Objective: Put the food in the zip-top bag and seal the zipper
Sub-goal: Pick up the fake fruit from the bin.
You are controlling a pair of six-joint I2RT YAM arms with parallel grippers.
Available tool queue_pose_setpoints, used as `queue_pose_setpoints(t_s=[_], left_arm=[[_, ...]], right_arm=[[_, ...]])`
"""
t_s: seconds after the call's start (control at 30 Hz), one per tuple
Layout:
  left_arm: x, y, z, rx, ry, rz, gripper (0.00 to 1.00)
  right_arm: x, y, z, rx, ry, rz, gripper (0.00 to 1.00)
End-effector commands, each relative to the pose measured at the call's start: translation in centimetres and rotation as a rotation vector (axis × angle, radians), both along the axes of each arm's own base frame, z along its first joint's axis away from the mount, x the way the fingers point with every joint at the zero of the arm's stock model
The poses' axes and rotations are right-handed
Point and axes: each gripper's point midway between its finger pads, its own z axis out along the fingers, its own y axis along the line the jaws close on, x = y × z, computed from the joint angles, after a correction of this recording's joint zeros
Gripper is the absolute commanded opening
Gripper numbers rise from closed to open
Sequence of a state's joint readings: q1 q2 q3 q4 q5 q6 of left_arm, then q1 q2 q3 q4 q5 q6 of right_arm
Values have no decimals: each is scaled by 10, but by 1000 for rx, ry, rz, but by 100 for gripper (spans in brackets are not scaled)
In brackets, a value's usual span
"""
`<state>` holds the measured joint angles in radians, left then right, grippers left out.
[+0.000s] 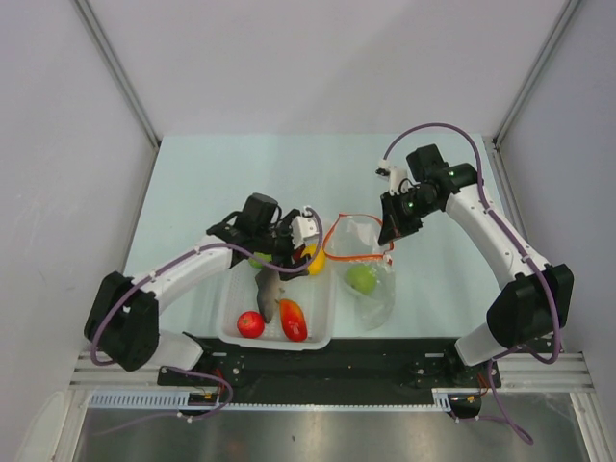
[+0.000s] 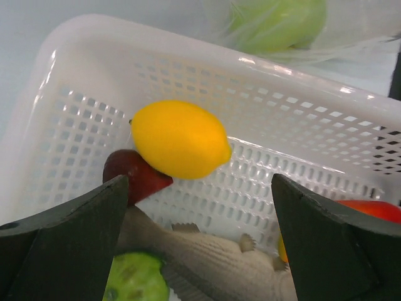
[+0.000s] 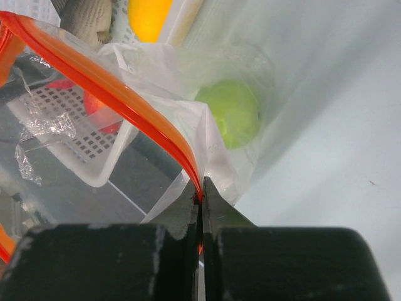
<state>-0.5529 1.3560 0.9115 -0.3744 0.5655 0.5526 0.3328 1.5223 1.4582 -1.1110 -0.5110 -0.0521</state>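
Observation:
The zip-top bag (image 1: pixel 371 289) lies to the right of the basket, mouth held open, with a green ball fruit (image 1: pixel 362 279) inside. My right gripper (image 1: pixel 390 234) is shut on the zipper (image 1: pixel 339 253); in the right wrist view the orange-red zipper (image 3: pixel 125 106) runs straight into the closed right gripper (image 3: pixel 201 195), and the green ball (image 3: pixel 235 113) shows through the plastic. My left gripper (image 2: pixel 199 188) stands wide open over the basket, holding nothing. Ahead of its fingers a yellow fruit (image 2: pixel 180 139) rests against the basket wall, on a dark red fruit (image 2: pixel 128 175). A grey fish (image 2: pixel 207 263) lies below.
The white perforated basket (image 1: pixel 231 298) sits near the table's front edge, holding a red round fruit (image 1: pixel 250 323), an orange-red pepper piece (image 1: pixel 293 320), the fish (image 1: pixel 268 287) and the yellow fruit (image 1: pixel 314 258). A green piece (image 2: pixel 135 279) lies under the left finger.

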Motion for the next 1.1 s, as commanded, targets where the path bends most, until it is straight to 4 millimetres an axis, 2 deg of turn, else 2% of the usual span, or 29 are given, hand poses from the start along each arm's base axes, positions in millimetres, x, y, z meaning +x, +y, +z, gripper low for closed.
queue_pose_setpoints(t_s=[0.0,0.03,0.17,0.37,0.47,0.5,0.57,0.6,0.7,0.8,0.83,0.87,0.93,0.97,1.03,1.07], left_arm=[[15,-25,-10,17,-154,-117,100],[16,-26,-21,37,-136,-120,100],[25,-34,-38,88,-160,-143,99],[34,-37,-53,132,-184,-177,97],[29,-34,-58,150,-168,-208,86],[28,-34,-54,145,-174,-211,79],[20,-27,-52,148,-156,-211,71],[19,-25,-37,126,-178,-200,66],[13,-16,-18,91,-170,-172,58],[14,-11,26,15,-193,-113,55],[14,-11,47,-20,-222,-98,54],[19,-15,71,-61,-251,-84,54],[17,-25,107,-153,-254,-59,54],[18,-34,136,-209,-284,-51,55],[17,-47,164,-280,-269,-24,56],[14,-60,181,-310,-273,-43,56]], right_arm=[[4,1,6,8,-40,-11,0],[4,0,7,6,-44,-12,0],[3,-3,6,0,-47,-19,0],[2,-7,5,2,-39,-32,0],[3,-8,5,2,-37,-34,0],[3,-9,5,2,-34,-37,0],[2,-10,4,3,-30,-38,0],[1,-10,4,3,-27,-37,0],[-1,-9,3,9,-24,-31,0],[0,-7,2,15,-21,-27,0],[0,-6,3,18,-21,-25,0],[0,-3,3,22,-19,-18,0],[-1,0,4,24,-18,-10,0],[0,2,3,23,-22,-4,0],[0,4,3,23,-21,2,0],[0,5,4,24,-21,3,0]])
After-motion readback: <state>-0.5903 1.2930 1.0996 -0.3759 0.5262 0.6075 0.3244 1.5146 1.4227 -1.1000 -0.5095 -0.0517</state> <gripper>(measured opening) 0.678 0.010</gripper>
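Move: The yellow lemon in the bin lies about 8 cm below the open left gripper, some 2 cm ahead and 2 cm to its right. The dark plum is roughly 4 cm left of the lemon and 2 cm farther out; the grey fish's middle is about 11 cm left of the lemon and 6 cm nearer. From the right hand, which holds the bag, the lemon is roughly 17 cm left, 3 cm back and 15 cm below. Bring the left gripper down about 8 cm into the bin with the fingers open, easing slightly forward and right and turning some 10 degrees clockwise, so that they straddle the lemon. Pinch it between both fingers, then lift it fast, about 17 cm nearly straight up, letting the fingertips swing upward. Keep the right gripper shut on the bag's edge. ##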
